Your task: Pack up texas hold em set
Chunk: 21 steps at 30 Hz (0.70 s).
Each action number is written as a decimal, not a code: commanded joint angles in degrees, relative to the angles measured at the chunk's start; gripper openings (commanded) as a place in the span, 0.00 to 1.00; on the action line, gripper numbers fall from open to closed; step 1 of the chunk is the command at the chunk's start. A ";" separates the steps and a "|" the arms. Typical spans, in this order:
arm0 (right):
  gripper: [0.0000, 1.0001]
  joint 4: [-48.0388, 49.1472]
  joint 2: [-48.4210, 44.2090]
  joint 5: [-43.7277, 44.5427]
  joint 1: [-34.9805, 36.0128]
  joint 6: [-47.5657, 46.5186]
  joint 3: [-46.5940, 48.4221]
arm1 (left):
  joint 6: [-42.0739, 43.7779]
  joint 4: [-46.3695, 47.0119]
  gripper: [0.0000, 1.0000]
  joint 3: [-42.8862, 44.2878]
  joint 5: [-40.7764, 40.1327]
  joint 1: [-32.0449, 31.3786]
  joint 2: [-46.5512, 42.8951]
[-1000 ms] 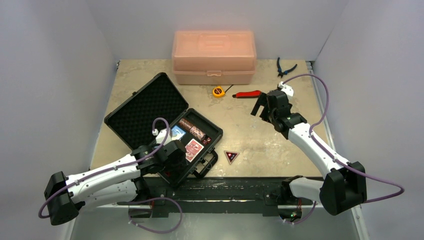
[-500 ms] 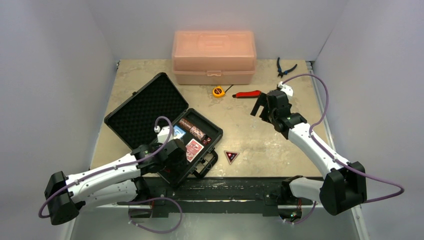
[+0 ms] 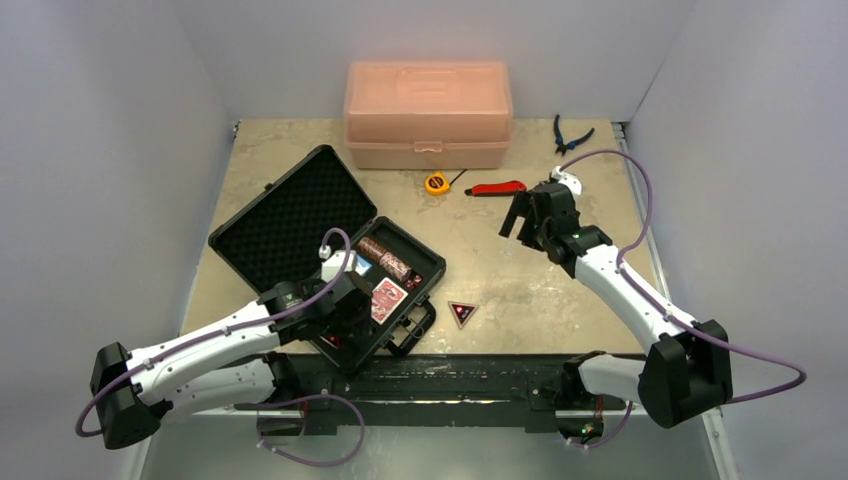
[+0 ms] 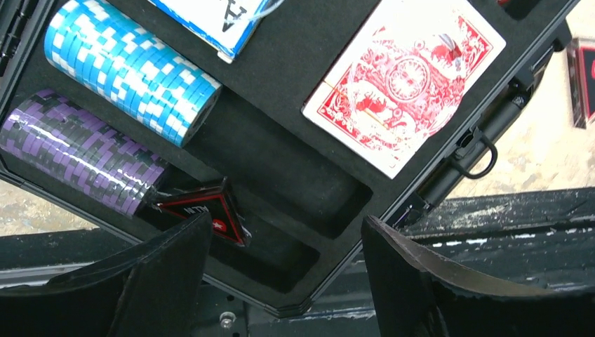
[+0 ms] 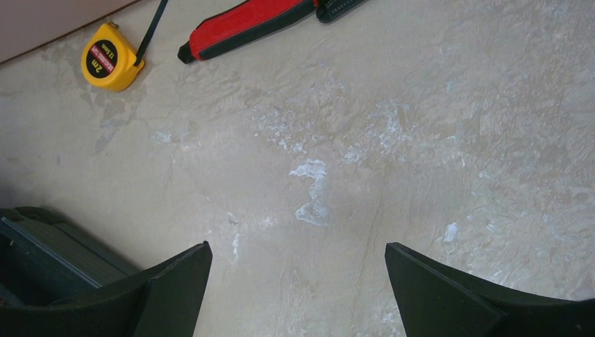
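Observation:
The black case of the texas hold em set lies open at the table's left. In its tray sit a blue chip stack, a purple chip stack, a red card deck and a blue deck. A black-red triangle rests in a slot by the purple chips, just beyond my left finger. My left gripper hovers open over the tray's near corner, holding nothing. A second triangle lies on the table right of the case. My right gripper is open above bare table.
A translucent orange box stands at the back. In front of it lie a yellow tape measure and a red-handled tool. Pliers lie at the back right. The case's handle faces the near edge.
My left wrist has turned and risen a little over the case tray. The right gripper has barely moved. Nothing on the table has moved.

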 commanded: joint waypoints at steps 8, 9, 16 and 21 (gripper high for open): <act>0.96 -0.03 1.01 -14.48 0.00 -3.76 -1.60 | 8.01 -4.14 0.78 9.52 1.72 0.11 0.24; 0.96 -0.24 1.58 -15.87 0.05 -3.76 -1.69 | 8.93 -4.78 0.78 10.64 1.22 0.14 0.47; 0.96 -3.56 3.84 -17.43 4.79 -3.76 -2.21 | 15.06 -6.82 0.79 16.20 -1.37 0.15 2.72; 0.96 -5.24 5.67 -14.83 12.06 -3.76 -2.53 | 18.40 -7.62 0.79 19.87 -2.35 0.14 6.04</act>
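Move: The loose All In triangle lies about 18 cm back and 13 cm left of the open, empty right hand, some 13 cm below. The case handle is 9 cm farther left of the triangle and 2 cm nearer the base; the case's right-hand corner sits 8 cm back and 17 cm left of the right hand. From the left hand the loose triangle is about 22 cm right, 1 cm ahead. Right hand, open, swings left, back and down about 10 cm towards the loose triangle; open left rises 7 cm. ##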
